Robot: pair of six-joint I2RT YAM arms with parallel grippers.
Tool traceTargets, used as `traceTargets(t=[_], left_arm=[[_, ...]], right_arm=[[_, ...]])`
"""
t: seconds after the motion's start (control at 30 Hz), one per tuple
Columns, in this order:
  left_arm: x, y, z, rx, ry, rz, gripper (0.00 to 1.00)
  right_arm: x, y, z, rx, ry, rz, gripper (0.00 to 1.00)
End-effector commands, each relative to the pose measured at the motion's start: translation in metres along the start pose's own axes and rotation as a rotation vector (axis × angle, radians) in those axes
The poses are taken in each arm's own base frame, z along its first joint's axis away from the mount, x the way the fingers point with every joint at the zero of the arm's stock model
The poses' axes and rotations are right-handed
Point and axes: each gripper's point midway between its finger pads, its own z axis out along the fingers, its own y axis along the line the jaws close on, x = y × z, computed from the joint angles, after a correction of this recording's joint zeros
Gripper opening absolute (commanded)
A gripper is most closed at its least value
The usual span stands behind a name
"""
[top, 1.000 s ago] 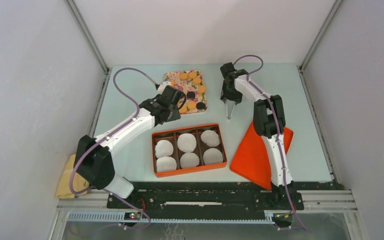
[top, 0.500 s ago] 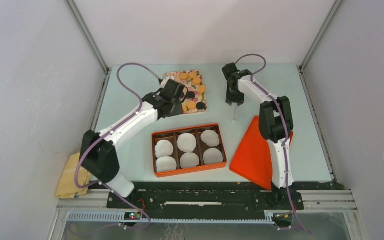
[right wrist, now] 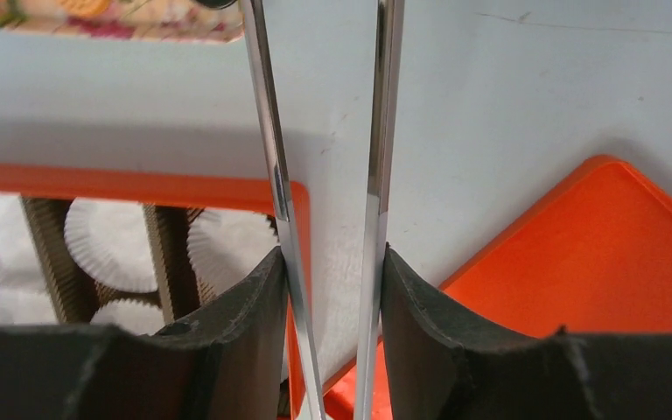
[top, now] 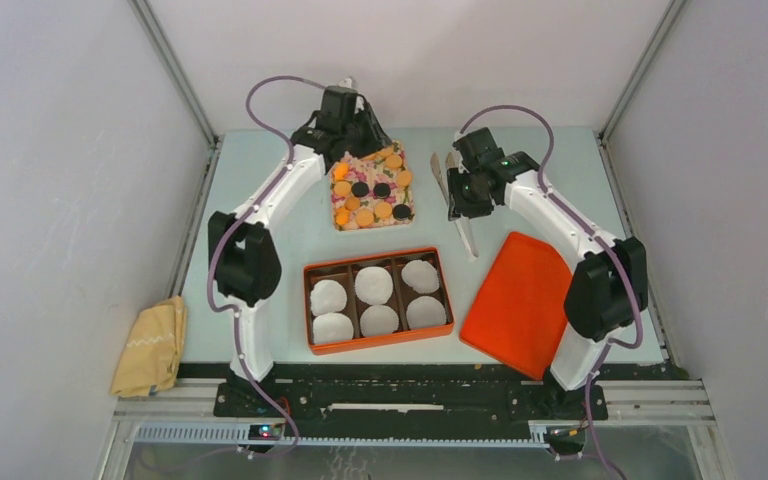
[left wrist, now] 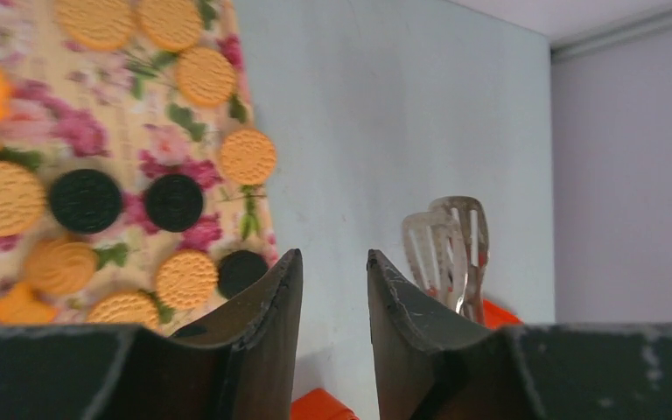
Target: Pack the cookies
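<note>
The cookies [top: 372,188], orange-tan and black discs, lie on a floral cloth [top: 400,150] at the back of the table. In the left wrist view the cookies [left wrist: 247,156] sit left of my fingers. My left gripper [top: 348,105] is raised over the cloth's back edge. The left gripper [left wrist: 334,254] is open with nothing between its fingers. My right gripper [top: 465,188] is to the right of the cloth, shut on metal tongs [top: 467,238]. In the right wrist view the right gripper [right wrist: 332,254] presses both arms of the tongs [right wrist: 267,131].
An orange box [top: 378,345] holding several white paper cups [top: 373,284] sits at the front centre. Its orange lid [top: 520,300] lies flat to the right. A yellow rag [top: 150,345] lies at the front left edge. The tongs' slotted ends [left wrist: 451,245] show right of the cloth.
The right jaws closed in on the tongs, and that arm swung out to the right. My left arm rose from the cloth's left side and moved toward the back.
</note>
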Motion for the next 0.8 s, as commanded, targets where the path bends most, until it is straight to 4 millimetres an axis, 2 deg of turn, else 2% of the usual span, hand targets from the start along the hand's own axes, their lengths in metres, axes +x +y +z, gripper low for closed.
traceTargets(t=[0.0, 0.23, 0.33, 0.53, 0.67, 0.77], left_arm=[[0.014, -0.061, 0.0, 0.303, 0.066, -0.012, 0.39], [0.048, -0.099, -0.014, 0.447, 0.117, 0.017, 0.39], [0.061, -0.101, -0.016, 0.457, 0.135, 0.011, 0.4], [0.097, -0.08, 0.002, 0.412, 0.217, -0.011, 0.4], [0.117, -0.063, 0.008, 0.366, 0.25, -0.014, 0.39], [0.125, -0.05, 0.009, 0.328, 0.252, -0.002, 0.39]], right_arm=[[-0.017, 0.029, -0.024, -0.185, -0.086, -0.072, 0.46], [-0.021, 0.046, -0.011, -0.236, -0.062, -0.09, 0.46], [-0.025, 0.05, -0.007, -0.241, -0.063, -0.091, 0.45], [-0.034, 0.059, -0.016, -0.252, -0.094, -0.108, 0.45], [-0.048, 0.056, -0.033, -0.226, -0.149, -0.109, 0.45], [-0.055, 0.051, -0.047, -0.199, -0.187, -0.11, 0.45]])
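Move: The tongs hang in the right fingers, their slotted heads some 12 cm to the left hand's right, about 2 cm farther out and 7 cm below. Counted from the right hand, those heads are about 15 cm ahead, 6 cm left and 2 cm up. Under the left hand the cookie tray lies about 23 cm down, 1 cm ahead and 3 cm left; the box sits roughly 25 cm back from that hand, 1 cm left and 22 cm down. The left hand, empty and part open, sweeps about 10 cm to the right while coming back and down some 7 cm each, most of the sinking late, and turns about 20 degrees clockwise to bring its fingers over the tongs' shafts just short of the slotted heads. The right hand keeps its pinch on the tongs and carries them to meet it, easing about 5 cm left with a slight counter-clockwise turn and a small rise at the end; neither gripper closes, and whether the left fingers touch the shafts can't be told. ##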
